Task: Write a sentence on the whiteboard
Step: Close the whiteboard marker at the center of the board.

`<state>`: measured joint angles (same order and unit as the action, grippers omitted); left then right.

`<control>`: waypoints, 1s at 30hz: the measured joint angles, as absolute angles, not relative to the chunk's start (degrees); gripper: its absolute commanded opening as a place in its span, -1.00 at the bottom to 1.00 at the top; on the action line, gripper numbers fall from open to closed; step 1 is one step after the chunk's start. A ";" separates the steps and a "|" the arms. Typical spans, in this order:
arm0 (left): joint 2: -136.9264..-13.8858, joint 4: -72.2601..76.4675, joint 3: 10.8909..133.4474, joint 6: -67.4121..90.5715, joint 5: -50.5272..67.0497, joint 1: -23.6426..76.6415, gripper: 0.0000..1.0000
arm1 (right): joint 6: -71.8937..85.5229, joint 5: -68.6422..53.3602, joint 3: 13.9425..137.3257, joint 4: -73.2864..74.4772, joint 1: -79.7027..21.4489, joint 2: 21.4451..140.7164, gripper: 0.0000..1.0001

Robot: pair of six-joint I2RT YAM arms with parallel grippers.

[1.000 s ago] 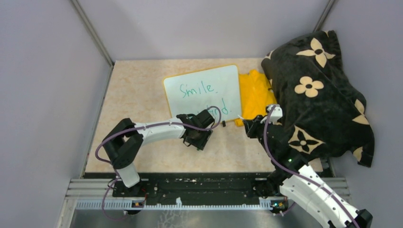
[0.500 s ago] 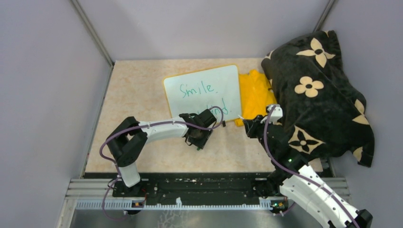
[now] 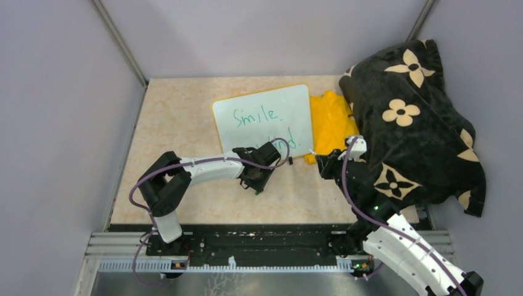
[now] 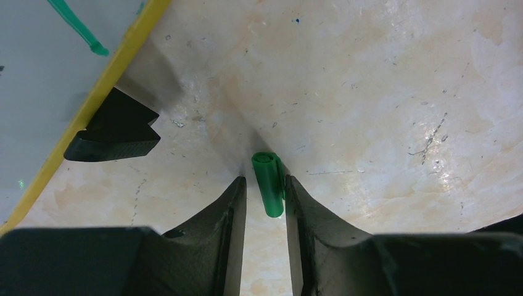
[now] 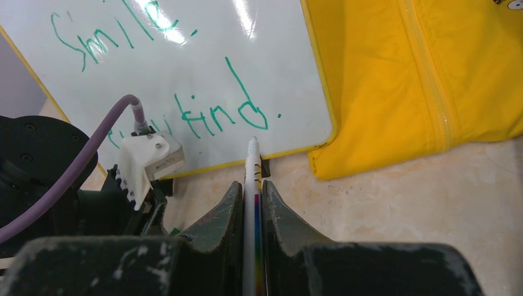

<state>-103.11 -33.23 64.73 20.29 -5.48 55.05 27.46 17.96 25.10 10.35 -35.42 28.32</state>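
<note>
The whiteboard (image 3: 265,117) lies tilted on the tabletop, and its green sentence (image 3: 256,115) reads "Smile." over a second line partly hidden by my left arm. In the right wrist view the sentence (image 5: 216,117) ends in "kind." My right gripper (image 5: 251,183) is shut on a white marker (image 5: 251,160), whose tip is at the board's near edge. My left gripper (image 4: 265,179) is low over the table just in front of the board. Its jaws are narrowly open around a green marker cap (image 4: 269,188), which touches the right finger and stands apart from the left one.
A yellow cloth (image 3: 330,120) lies against the board's right edge. A black blanket with cream flowers (image 3: 413,111) is heaped at the right. One black board foot (image 4: 114,132) sits close to my left fingers. Grey walls surround the table.
My left gripper's jaws have narrowed around the green cap and the hand has sunk slightly toward the table. The right arm and marker have stayed still.
</note>
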 measured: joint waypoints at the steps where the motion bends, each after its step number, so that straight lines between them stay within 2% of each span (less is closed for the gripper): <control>1: -103.11 -33.23 64.71 20.32 -5.54 55.05 -0.37 | 27.46 17.96 25.10 10.35 -35.42 28.36 -1.00; 7: -103.04 -33.01 64.42 20.27 -6.09 55.05 -0.57 | 27.44 17.96 25.10 10.33 -35.42 29.17 -1.00; 10: -102.74 -32.47 63.99 20.29 -6.00 55.05 -0.77 | 27.35 17.96 25.10 10.33 -35.42 29.30 -1.00; 12: -102.35 -31.90 63.46 20.29 -5.78 55.02 -0.98 | 27.20 17.93 25.10 10.31 -35.42 29.34 -1.00; 22: -98.02 -27.49 58.76 21.63 -4.32 55.02 -1.00 | 27.05 17.85 25.17 10.37 -35.42 29.93 -1.00; 30: -78.61 -23.90 54.68 22.70 -4.40 49.47 -1.00 | 26.98 16.21 27.46 10.72 -35.42 31.22 -1.00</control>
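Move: The green cap lies right between my left fingertips, no more than about 1 cm below the hand point. The whiteboard's near black foot is about 6 cm ahead and 1 cm to the left of my left hand. Its other foot is some 10 cm ahead and 11 cm to the right, and the board's middle about 21 cm ahead and 3 cm to the right. From my right hand, the cap is roughly 20 cm left, 4 cm back and 18 cm lower. I shut my left fingers from about a third open, pinching the cap across its sides while the hand stays nearly still. Then I lift it quickly about 10 cm, with a little forward travel near the end, and swing the fingertips out to the right and forward by some 25 degrees. My right hand keeps the open marker almost in place. ##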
